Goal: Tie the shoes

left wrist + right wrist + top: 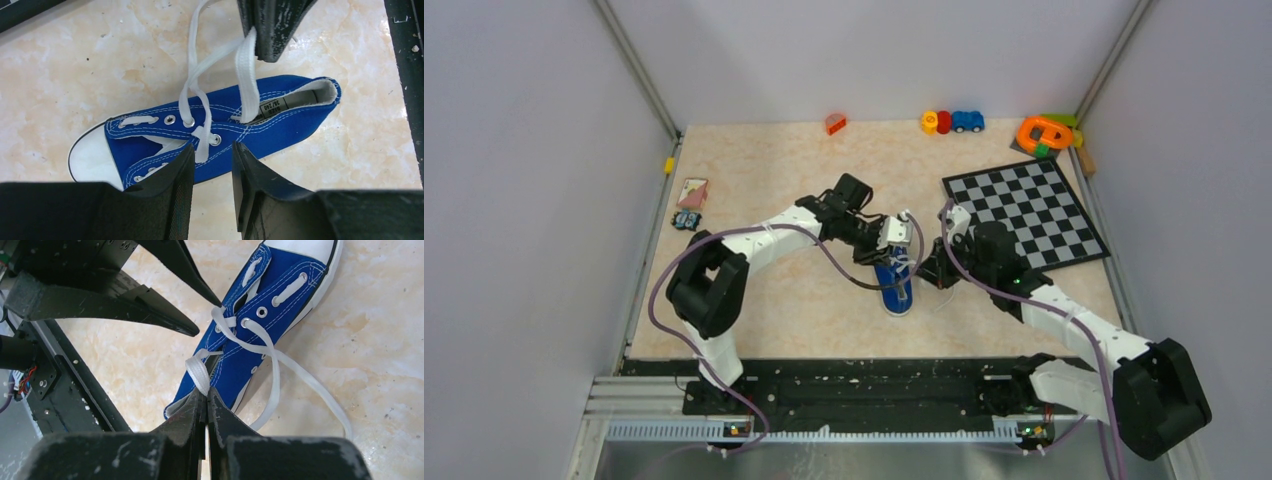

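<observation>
The shoe (pixel 896 290) is a small blue canvas sneaker with a white toe cap, lying on the table between both arms. In the left wrist view the shoe (pixel 280 120) lies toe to the left. My left gripper (pixel 212 150) hovers open over its eyelets, gripping nothing. My right gripper (pixel 206 390) is shut on a loop of white lace (pixel 199 371) just above the shoe's (pixel 250 355) heel opening. The other lace end (pixel 300 375) trails loose over the table. From the top, the left gripper (pixel 902 255) and right gripper (pixel 932 270) meet over the shoe.
A checkerboard (pixel 1027 212) lies at the right, behind the right arm. Small toys line the back edge: an orange block (pixel 835 123), a blue toy car (pixel 967 121) and an orange ring (pixel 1044 132). Cards (pixel 692 192) sit at the left edge. Walls enclose the table.
</observation>
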Available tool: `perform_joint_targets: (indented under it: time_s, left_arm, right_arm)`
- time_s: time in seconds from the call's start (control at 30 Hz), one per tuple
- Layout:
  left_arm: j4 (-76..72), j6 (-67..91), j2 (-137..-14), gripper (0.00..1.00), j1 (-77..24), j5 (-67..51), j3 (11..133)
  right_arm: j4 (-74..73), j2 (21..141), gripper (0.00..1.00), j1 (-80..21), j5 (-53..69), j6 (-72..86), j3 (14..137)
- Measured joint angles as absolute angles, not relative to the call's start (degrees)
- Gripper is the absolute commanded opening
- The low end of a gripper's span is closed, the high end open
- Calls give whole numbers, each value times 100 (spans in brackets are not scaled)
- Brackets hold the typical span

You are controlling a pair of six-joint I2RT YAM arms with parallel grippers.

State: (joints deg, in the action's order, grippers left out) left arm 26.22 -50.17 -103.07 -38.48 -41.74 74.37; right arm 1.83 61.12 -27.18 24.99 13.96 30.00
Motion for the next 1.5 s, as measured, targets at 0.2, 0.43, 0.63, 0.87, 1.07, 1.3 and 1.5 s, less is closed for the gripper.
perform_joint_targets:
  time_s: [0.2,0.43,0.63,0.87,1.07,1.3,1.5]
  left_arm:
    - [2630,-5070,-10462,38,-3870,-4145,7588]
    - [2676,-5009,-10704,12,-3992,-3913,7743]
    - [2827,-4989,-10753,5,-4021,-3852,7907]
    - [2722,-4757,-10615,0,-3981,-3918,7771]
    - [1997,-4104,-10173,0,-3898,-4012,7207]
    - [1125,-3494,-9852,0,-3841,-4141,6549]
    - [808,-3288,-9850,0,-3841,-4268,6471]
  right_arm:
    - [167,6090,0,-2714,2563,1391,2998]
    - [207,6090,0,-2714,2604,1393,2950]
    - [235,6095,0,-2711,2620,1396,2884]
    - [447,6333,0,-2709,2735,1463,2884]
    - [851,7150,0,-2709,3000,1719,2906]
    - [1258,7883,0,-2709,3087,2259,3094]
    - [1594,8250,0,-2709,3072,2744,3415]
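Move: Just under the left hand's open fingers hangs the loose lace, some 2 cm below them, about 1 cm ahead and 1 cm to the right. The shoe's middle is roughly 3 cm to the left hand's right, 1 cm back and 6 cm below. From the right hand, already pinching the other lace, the loose lace is about 5 cm ahead, 5 cm left and 4 cm lower; the shoe's middle is some 3 cm ahead, 4 cm left and 8 cm below, and the chessboard's about 25 cm right and 14 cm ahead. Dipping about 1.5 cm and edging slightly right, the left hand shuts its fingers on the loose lace, then lifts it some 2.5 cm with a small wrist twist. The right hand, keeping its own lace pinched, waits nearly still, then sinks about 5 cm, tipping its fingers further down, and pushes left and forward in under the left-held lace, close to the left fingertips. ##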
